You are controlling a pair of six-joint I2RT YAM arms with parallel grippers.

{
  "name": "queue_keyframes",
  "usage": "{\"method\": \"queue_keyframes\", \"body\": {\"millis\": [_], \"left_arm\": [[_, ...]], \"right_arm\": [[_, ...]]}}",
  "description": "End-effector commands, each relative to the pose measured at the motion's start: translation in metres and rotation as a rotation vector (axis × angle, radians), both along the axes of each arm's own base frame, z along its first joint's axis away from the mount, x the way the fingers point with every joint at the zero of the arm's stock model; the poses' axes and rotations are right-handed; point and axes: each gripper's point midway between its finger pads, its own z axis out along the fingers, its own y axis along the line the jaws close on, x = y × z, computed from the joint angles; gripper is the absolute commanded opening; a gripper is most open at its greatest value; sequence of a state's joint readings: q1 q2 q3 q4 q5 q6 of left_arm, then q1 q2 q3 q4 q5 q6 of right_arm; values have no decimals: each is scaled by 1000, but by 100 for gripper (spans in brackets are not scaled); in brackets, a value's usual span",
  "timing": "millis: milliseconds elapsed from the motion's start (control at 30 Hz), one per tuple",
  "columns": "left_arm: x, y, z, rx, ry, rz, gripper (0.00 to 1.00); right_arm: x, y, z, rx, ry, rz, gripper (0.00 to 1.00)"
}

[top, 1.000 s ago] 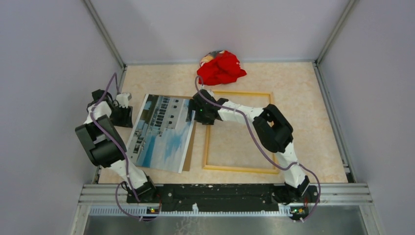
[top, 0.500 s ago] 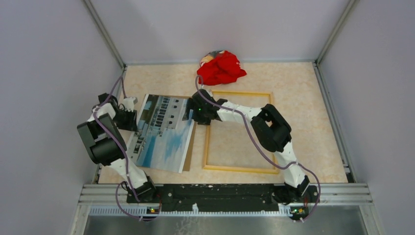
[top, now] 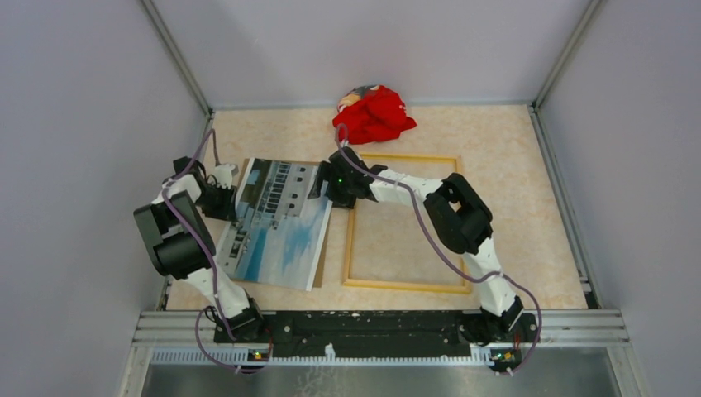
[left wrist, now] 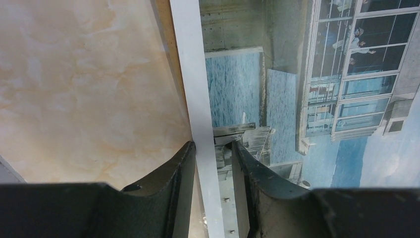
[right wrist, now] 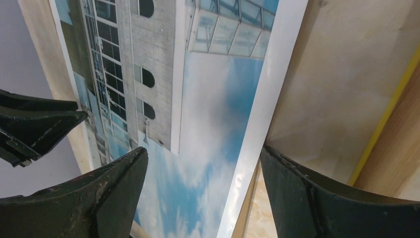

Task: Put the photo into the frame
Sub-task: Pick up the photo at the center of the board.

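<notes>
The photo [top: 277, 227], a white building under blue sky, lies face up on a brown backing panel [top: 323, 248], left of the frame [top: 405, 286]. My left gripper [top: 231, 195] is at the photo's left edge. In the left wrist view the photo's [left wrist: 297, 74] white border runs between the left gripper's [left wrist: 213, 144] half-closed jaws, with a gap still showing. My right gripper [top: 324, 187] hangs over the photo's upper right edge. In the right wrist view it [right wrist: 203, 151] stands wide open, one finger over the photo [right wrist: 208, 99], the other over the panel [right wrist: 317, 74].
A crumpled red cloth [top: 376, 114] lies at the back of the table, just beyond the frame. The frame's yellow edge [right wrist: 389, 106] runs close to the panel's right side. Grey walls close in the marbled table [left wrist: 74, 74] on three sides.
My left gripper has moved right onto the photo's left edge and narrowed its jaws. The right gripper has shifted slightly toward the back. The photo has slid a little to the right.
</notes>
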State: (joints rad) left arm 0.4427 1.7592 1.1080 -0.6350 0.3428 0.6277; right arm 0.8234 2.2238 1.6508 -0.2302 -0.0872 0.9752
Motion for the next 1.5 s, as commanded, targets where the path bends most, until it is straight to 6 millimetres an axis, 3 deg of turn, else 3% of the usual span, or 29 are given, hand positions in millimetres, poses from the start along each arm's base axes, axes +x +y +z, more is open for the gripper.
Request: {"method": "queue_keyframes", "body": {"millis": [0,367,533,733,933,1267,1467], "left_arm": [[7,-12,3,-7,-38,-27,39],[6,-13,-3,47,-31,-43,40],[5,-14,-4,47,-28,-44,39],[3,-15,-8,42,-26,-46,39],[2,-17,-13,37,-17,-47,39],[3,-19,-11,39,-20,-50,39],[4,-20,-10,39,-23,-51,39]], "right_arm": [[9,-39,-32,-105,49,-65,84],[56,-60,-32,-189,15,-137,84],[63,-54,-40,-183,24,-136,84],[55,-45,-44,-112,52,-125,80],[56,-37,-25,-8,30,-123,73],[56,-25,26,138,-39,-106,56],[48,-22,38,166,-45,-85,47]]}}
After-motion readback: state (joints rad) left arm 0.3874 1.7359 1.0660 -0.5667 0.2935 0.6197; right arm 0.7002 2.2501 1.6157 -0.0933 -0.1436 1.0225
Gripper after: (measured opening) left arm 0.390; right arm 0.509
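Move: Astride the photo's right edge, the open right hand has the photo's middle about 13 cm to its left, 6 cm back and 2 cm below, with the board underneath; the photo's far right corner lies some 9 cm ahead and 1 cm to the hand's right. The yellow frame's middle is about 20 cm right and 5 cm back. From the left hand, at the opposite edge, the photo's middle is some 11 cm right and 2 cm back. Sliding forward about 7 cm and some 3 cm right at a level height, the right hand follows the photo's right edge towards its far corner, turning slightly clockwise. It then eases back 1.5 cm or so as the fingers narrow from wide to about half open, still straddling the edge. The left hand shifts a centimetre and keeps its fingers astride the left edge. ##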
